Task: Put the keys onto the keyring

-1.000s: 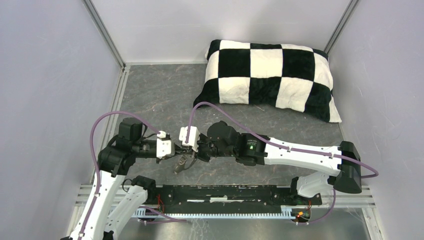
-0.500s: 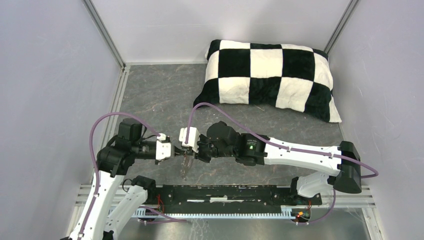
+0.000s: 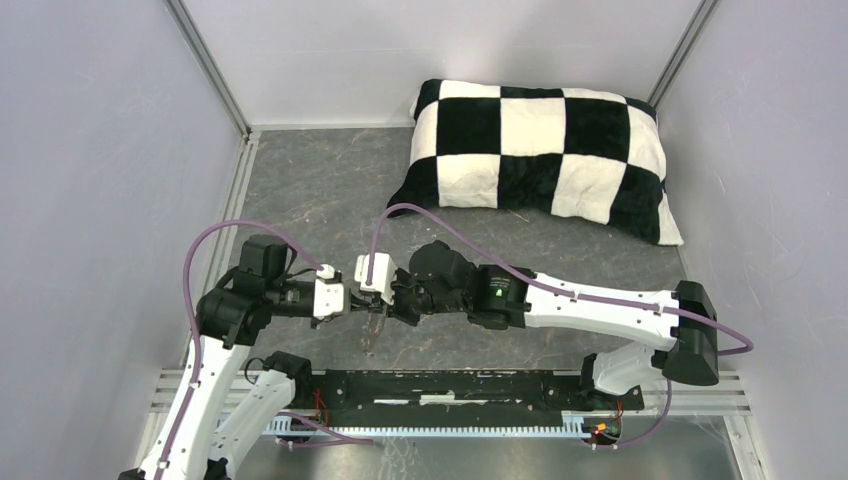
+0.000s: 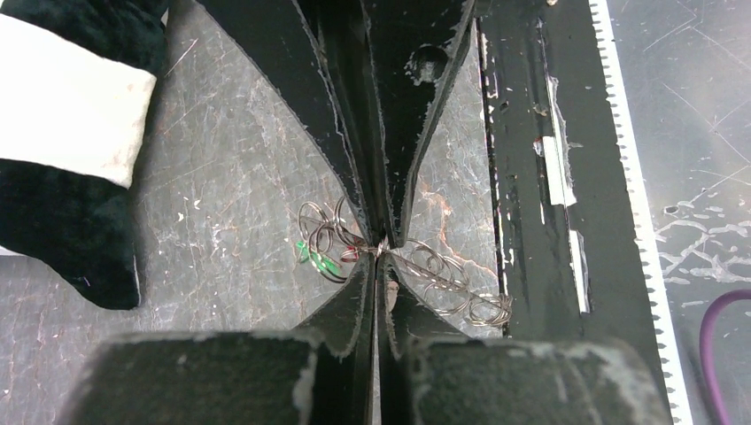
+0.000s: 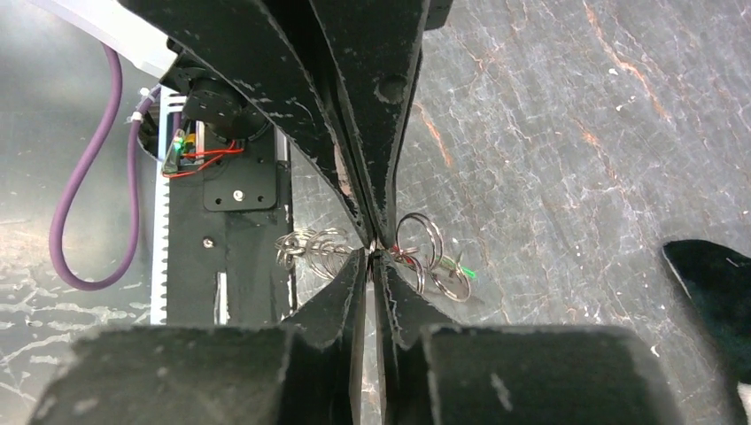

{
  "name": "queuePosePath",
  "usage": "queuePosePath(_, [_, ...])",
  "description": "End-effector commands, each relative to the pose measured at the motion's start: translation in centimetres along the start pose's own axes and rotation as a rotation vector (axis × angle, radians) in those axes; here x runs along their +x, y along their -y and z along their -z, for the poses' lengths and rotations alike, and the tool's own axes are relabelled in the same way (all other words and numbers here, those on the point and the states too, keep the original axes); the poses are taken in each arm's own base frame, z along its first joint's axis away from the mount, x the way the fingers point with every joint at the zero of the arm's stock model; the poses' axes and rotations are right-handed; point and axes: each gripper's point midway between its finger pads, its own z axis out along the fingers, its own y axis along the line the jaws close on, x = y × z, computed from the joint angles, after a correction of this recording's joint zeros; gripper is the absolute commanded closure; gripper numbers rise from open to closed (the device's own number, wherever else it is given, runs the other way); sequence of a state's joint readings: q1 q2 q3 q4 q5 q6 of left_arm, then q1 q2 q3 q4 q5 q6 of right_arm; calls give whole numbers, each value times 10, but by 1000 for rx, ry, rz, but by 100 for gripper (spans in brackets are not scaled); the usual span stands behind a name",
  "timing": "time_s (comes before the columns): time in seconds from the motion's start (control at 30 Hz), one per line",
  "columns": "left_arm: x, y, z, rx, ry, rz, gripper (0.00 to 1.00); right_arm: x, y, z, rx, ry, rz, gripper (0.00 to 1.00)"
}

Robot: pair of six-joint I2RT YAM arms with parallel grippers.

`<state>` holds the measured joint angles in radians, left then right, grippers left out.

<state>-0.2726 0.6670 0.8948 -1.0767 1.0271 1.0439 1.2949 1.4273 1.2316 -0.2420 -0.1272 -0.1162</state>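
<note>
The keyring (image 4: 452,283) shows as a string of thin linked wire rings held a little above the grey floor. It hangs under the two grippers (image 3: 374,325). A bunch of rings on one side carries the keys' small tags, one green (image 4: 317,257) and one red (image 4: 352,254). These tags also show in the right wrist view, green (image 5: 460,268) and red (image 5: 407,257). My left gripper (image 4: 379,258) and right gripper (image 5: 372,257) meet tip to tip. Both are shut on the ring wire at the same spot. No metal key blades show.
A black-and-white checked pillow (image 3: 540,155) lies at the back right. The black base rail (image 3: 450,385) with its toothed strip runs along the near edge, just beside the hanging rings (image 5: 310,246). Grey walls and metal posts close in both sides.
My left gripper has closed onto the ring wire. The rings below, slanted to the left a second ago, now hang straighter. My right wrist has shifted slightly left, my left wrist slightly right.
</note>
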Motion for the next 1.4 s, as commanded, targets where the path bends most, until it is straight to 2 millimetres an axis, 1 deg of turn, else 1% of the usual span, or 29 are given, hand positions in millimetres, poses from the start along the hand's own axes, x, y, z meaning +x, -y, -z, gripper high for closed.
queuePosePath(0.0, [-8,-4,-1,7,29,-66,98,-61,-4,11,-29,188,-17,79])
queuePosePath(0.07, [-16,-8,-1,-9,57,-44,98,-59,-1,21,-22,219,-37,68])
queuePosePath(0.1, [-21,-10,-1,-13,80,-24,98,-61,1,29,-22,251,-51,62])
queuePosePath(0.13, [-29,-10,-2,-12,110,-7,98,-59,1,35,-25,278,-61,59])
queuePosePath(0.17, [-36,-10,-2,-4,142,15,98,-57,2,44,-27,320,-69,57])
queuePosePath(0.2, [-44,-9,-2,9,176,40,98,-64,2,57,-34,385,-91,56])
queuePosePath(0.23, [-51,-8,-2,28,210,61,98,-60,4,63,-36,417,-107,55])
queuePosePath(0.27, [-59,-7,-2,47,239,79,98,-66,5,73,-42,469,-116,55])
queuePosePath(0.33, [-72,-2,0,102,293,87,98,-64,10,83,-39,508,-137,57])
queuePosePath(0.4, [-82,3,2,141,328,87,98,-63,17,88,-13,521,-149,59])
queuePosePath(0.5, [-91,6,5,173,357,84,98,-64,24,92,24,528,-163,62])
queuePosePath(0.6, [-95,7,6,193,370,98,98,-67,25,93,31,539,-164,61])
queuePosePath(0.77, [-97,5,5,216,377,137,98,-61,20,96,17,521,-115,46])
queuePosePath(0.83, [-97,4,5,218,375,146,98,-60,24,102,46,498,-84,41])
queuePosePath(0.97, [-92,0,2,200,356,153,98,-65,38,121,136,473,-42,38])
queuePosePath(1.03, [-90,-2,1,198,351,160,98,-63,41,124,158,467,-53,38])
queuePosePath(1.17, [-91,-5,1,197,350,158,98,-59,34,116,112,472,-116,38])
queuePosePath(1.27, [-90,-7,0,191,343,162,98,-63,29,109,81,491,-149,37])
queuePosePath(1.37, [-89,-9,0,175,333,156,98,-67,26,100,70,491,-167,33])
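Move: Between the meeting fingertips of both hands sits the keyring, at 0 cm from each hand point, both grippers already shut on its rings. The green key hangs about 3 cm ahead of the left hand and 3 cm below, level sideways; a string of loose rings trails some 4 cm back and 4 cm below that hand, also level sideways. The loose key with the black tag lies on the table, roughly 10 cm ahead, 26 cm to that hand's right and 22 cm below. Letting go of the keyring, the right hand opens to over half and pulls away from it, rising about 8.5 cm and going some 7.5 cm to the right, its fingers tipping up towards level. The left hand keeps its pinch on the rings and lifts them some 6 cm, drifting right after the other hand and a little back, its fingertips also tilting up with a slight clockwise turn. ##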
